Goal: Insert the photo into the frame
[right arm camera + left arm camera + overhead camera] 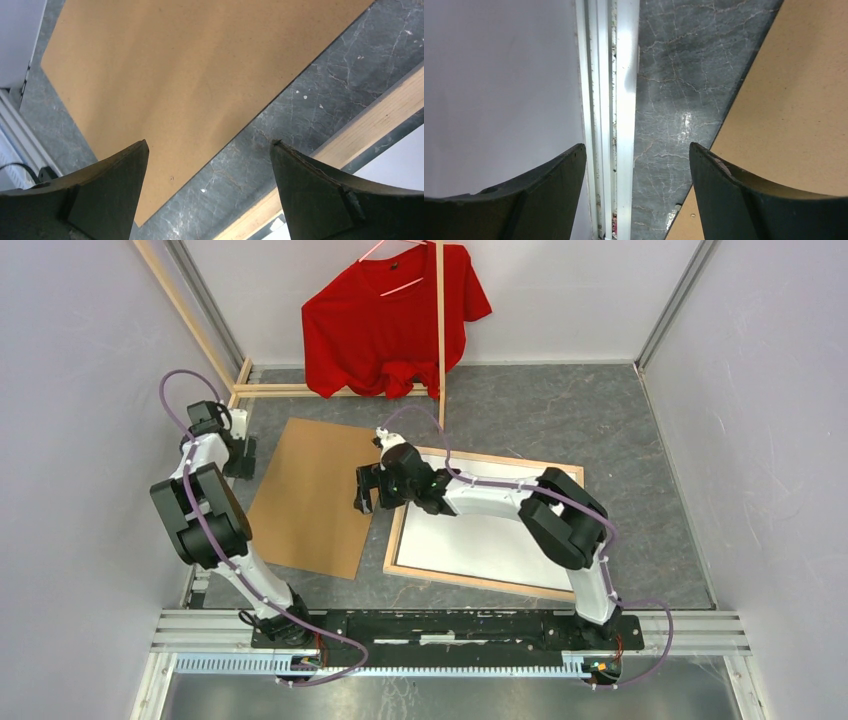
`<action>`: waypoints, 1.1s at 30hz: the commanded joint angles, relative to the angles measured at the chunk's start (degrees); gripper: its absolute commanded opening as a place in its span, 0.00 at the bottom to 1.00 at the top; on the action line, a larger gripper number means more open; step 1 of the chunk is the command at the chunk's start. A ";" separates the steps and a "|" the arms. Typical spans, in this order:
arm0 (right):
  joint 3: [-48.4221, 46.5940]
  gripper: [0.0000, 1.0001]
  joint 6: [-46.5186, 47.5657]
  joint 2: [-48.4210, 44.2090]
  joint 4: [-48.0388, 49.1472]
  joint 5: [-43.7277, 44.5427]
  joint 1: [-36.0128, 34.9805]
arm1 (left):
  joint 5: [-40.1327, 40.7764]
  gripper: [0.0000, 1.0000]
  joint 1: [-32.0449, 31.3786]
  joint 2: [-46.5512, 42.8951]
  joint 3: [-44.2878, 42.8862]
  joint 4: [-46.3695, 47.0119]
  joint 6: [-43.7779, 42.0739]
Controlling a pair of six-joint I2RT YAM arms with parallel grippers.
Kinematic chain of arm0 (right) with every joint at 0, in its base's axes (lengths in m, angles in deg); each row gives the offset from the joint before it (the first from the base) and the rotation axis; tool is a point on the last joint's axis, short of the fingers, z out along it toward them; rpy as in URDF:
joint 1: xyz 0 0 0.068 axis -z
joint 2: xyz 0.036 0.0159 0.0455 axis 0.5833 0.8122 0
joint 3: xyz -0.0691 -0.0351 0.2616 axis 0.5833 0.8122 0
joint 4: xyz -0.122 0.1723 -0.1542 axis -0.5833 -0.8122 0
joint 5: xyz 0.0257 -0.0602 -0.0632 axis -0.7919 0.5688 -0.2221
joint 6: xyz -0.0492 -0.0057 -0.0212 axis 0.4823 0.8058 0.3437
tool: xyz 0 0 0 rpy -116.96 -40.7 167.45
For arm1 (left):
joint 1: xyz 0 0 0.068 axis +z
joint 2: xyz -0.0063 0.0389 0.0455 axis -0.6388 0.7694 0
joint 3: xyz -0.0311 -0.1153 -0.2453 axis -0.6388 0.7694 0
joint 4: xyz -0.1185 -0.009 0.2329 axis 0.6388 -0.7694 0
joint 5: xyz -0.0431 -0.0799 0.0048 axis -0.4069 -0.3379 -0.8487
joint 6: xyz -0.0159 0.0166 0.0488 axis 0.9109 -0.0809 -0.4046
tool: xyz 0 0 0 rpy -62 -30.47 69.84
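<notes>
The frame (470,581) lies flat on the grey floor right of centre, pale wood side up; its left rail (370,125) shows in the right wrist view. Inside it lies a white sheet (480,535), apparently the photo's plain back; no print shows. My right gripper (368,498) hangs open over the strip of floor between the frame's left rail and a brown cardboard sheet (315,495), with nothing between its fingers (210,142). My left gripper (240,455) is open by the cardboard's far left edge (794,100), next to the left wall, its fingers (638,146) empty.
A red T-shirt (390,315) hangs from a wooden clothes rack (440,335) at the back, whose base pole (300,390) lies on the floor. A white wall rail (626,100) runs close beside the left gripper. Walls close in both sides.
</notes>
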 commanded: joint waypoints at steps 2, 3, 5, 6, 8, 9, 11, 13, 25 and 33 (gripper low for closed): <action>-6.55 0.98 -6.25 3.07 -2.81 4.31 -0.25 | -0.80 0.79 0.27 2.61 1.40 3.15 0.37; -6.70 0.98 -6.88 3.81 -2.77 4.30 -0.24 | -1.29 0.78 0.26 3.24 1.54 3.24 0.41; -7.37 0.98 -8.14 4.99 -4.22 4.84 -0.52 | -1.97 0.75 0.19 4.41 1.88 3.51 0.58; -7.92 0.98 -8.65 5.65 -4.60 5.07 -0.65 | -2.20 0.72 0.13 5.10 1.99 3.67 0.63; -9.91 0.98 -9.80 7.49 -7.02 6.34 -0.92 | -2.28 0.69 -0.19 6.26 2.31 3.88 0.67; -10.86 0.98 -10.59 8.13 -7.79 6.60 -0.96 | -2.42 0.68 -0.36 6.72 2.42 4.04 0.68; -12.23 0.98 -12.43 9.50 -9.24 7.01 -1.32 | -2.49 0.67 -0.68 7.57 2.51 4.27 0.70; -13.93 0.98 -13.58 10.84 -10.80 7.82 -1.77 | -1.96 0.66 -0.90 8.03 2.74 4.94 0.75; -16.67 0.98 -21.82 15.26 -8.96 6.60 -2.90 | -5.28 0.46 -3.05 10.00 4.75 3.52 -1.36; -10.99 0.98 -30.46 12.46 7.41 1.87 -2.36 | -13.82 0.40 -4.16 11.71 4.38 -4.46 -5.33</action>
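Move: Between the two hands lies the brown backing board, flat and some 6 cm below both. Its middle is about 17 cm to the right of the left hand and 8 cm nearer the base, and about 14 cm to the left of the right hand and 2 cm back. The wall rail runs some 2 cm left of the left hand, level with it; the frame's middle is about 29 cm right of the right hand and 8 cm back. Sinking some 5 cm beside the board's left edge, the left hand then eases right about 2 cm, fingers closing to under half open, until the inner fingertip meets that edge. The right hand, wide open, drops to the right edge and pushes left, about 5 cm in all, its outer finger against the edge while the wrist tips down and turns some 15 degrees clockwise. ##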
